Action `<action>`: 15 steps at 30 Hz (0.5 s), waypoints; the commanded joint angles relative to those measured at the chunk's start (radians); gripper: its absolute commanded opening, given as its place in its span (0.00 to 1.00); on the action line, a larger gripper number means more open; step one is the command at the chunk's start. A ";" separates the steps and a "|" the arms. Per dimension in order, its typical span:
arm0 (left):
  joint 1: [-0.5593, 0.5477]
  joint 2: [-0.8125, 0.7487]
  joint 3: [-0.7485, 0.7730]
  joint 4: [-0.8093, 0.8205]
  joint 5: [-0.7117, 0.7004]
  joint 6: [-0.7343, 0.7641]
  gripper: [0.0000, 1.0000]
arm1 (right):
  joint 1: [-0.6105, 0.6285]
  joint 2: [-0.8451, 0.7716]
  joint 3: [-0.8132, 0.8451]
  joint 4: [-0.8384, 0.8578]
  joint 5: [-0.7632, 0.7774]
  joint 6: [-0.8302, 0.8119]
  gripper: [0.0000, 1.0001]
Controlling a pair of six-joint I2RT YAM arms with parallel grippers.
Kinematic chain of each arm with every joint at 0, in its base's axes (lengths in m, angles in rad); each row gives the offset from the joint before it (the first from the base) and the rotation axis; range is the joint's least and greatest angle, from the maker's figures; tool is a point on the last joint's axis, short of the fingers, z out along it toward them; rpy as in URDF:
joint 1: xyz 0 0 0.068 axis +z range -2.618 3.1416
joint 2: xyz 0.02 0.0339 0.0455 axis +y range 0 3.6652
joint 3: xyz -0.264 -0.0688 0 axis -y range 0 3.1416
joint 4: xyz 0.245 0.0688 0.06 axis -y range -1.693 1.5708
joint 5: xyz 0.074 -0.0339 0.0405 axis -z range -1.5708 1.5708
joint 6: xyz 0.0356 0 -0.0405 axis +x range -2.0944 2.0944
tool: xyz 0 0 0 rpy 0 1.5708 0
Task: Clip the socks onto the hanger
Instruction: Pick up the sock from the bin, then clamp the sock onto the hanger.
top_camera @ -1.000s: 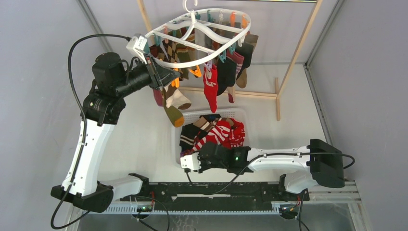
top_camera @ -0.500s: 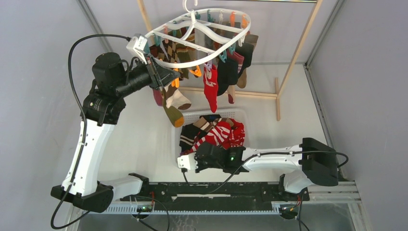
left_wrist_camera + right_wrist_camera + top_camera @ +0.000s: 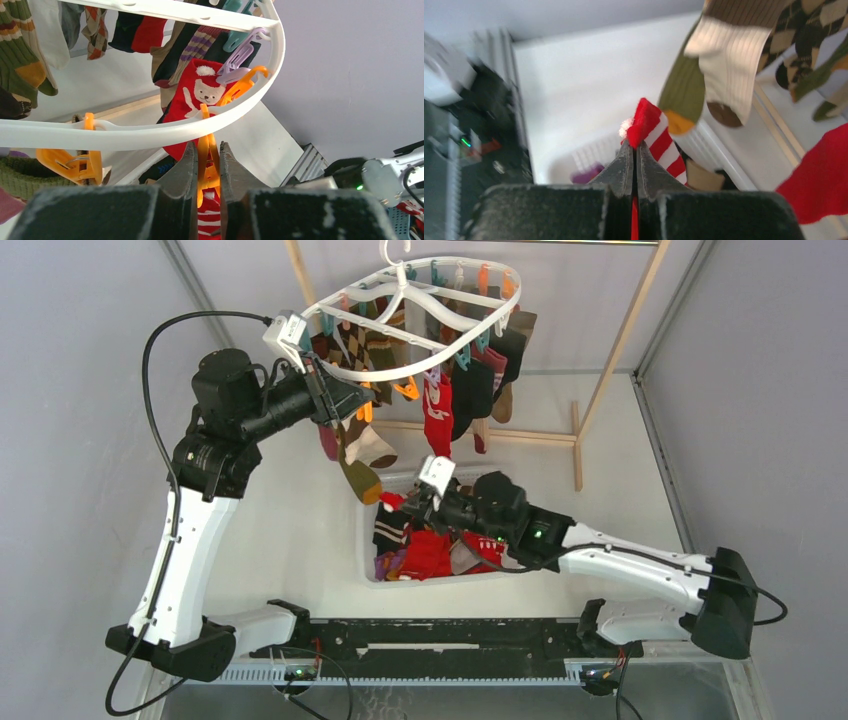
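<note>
The white oval hanger (image 3: pixel 420 368) hangs at the top centre with several socks clipped to its rim (image 3: pixel 150 132), among them a red bear sock (image 3: pixel 200 95). My left gripper (image 3: pixel 358 405) is up at the hanger's near-left rim. Its jaws (image 3: pixel 208 150) are shut on an orange clip (image 3: pixel 207 167). My right gripper (image 3: pixel 405 505) hovers over the basket's back-left part. It is shut (image 3: pixel 634 150) on the tip of a red-and-white striped sock (image 3: pixel 651 127), which hangs below the fingers. More socks (image 3: pixel 430 552) lie in the basket.
The white slotted basket (image 3: pixel 366 540) stands on the table in the middle. A bare wooden frame (image 3: pixel 612 355) carries the hanger. An olive and cream sock (image 3: pixel 360 455) dangles just left of my right gripper. Grey walls close both sides.
My right gripper shut on the striped sock, then rose from the basket's near edge and swung back and left with it. The left arm has stayed still on the clip.
</note>
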 commanded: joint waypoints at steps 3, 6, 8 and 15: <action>0.002 -0.013 0.026 0.001 0.056 -0.003 0.09 | -0.107 -0.061 0.007 0.276 -0.190 0.438 0.00; 0.002 -0.015 0.015 0.004 0.060 -0.002 0.09 | -0.177 -0.038 0.004 0.382 -0.302 0.596 0.00; 0.002 -0.017 0.009 0.004 0.063 0.001 0.09 | -0.195 -0.026 -0.010 0.463 -0.332 0.653 0.00; 0.002 -0.010 0.003 0.009 0.081 -0.006 0.09 | -0.256 0.046 -0.021 0.710 -0.428 0.855 0.00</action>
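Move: The right hand, with the red-and-white sock already pinched, has the orange clip about 9 cm ahead, 4 cm to its left and some 19 cm above. The olive sock's toe hangs roughly 4 cm ahead, 7 cm left and 3 cm lower. The hanging red sock is about 10 cm ahead, 6 cm right and 12 cm up; the bin's middle is level fore and aft, 6 cm right and 17 cm below. For the left hand the orange clip is between its fingertips, about 1 cm ahead, 1 cm right and 2 cm down. Keeping its pinch on the red-and-white sock, the right hand carries it up out over the bin by about 10 cm, quickly at first and then easing off, with only a slight drift forward, closing on the orange clip from below. On the way the wrist turns some 40 degrees, swinging the left-pointing fingers from a little below level to a little above it, while the left hand stays put and keeps its hold on the orange clip at the hanger's rim. ##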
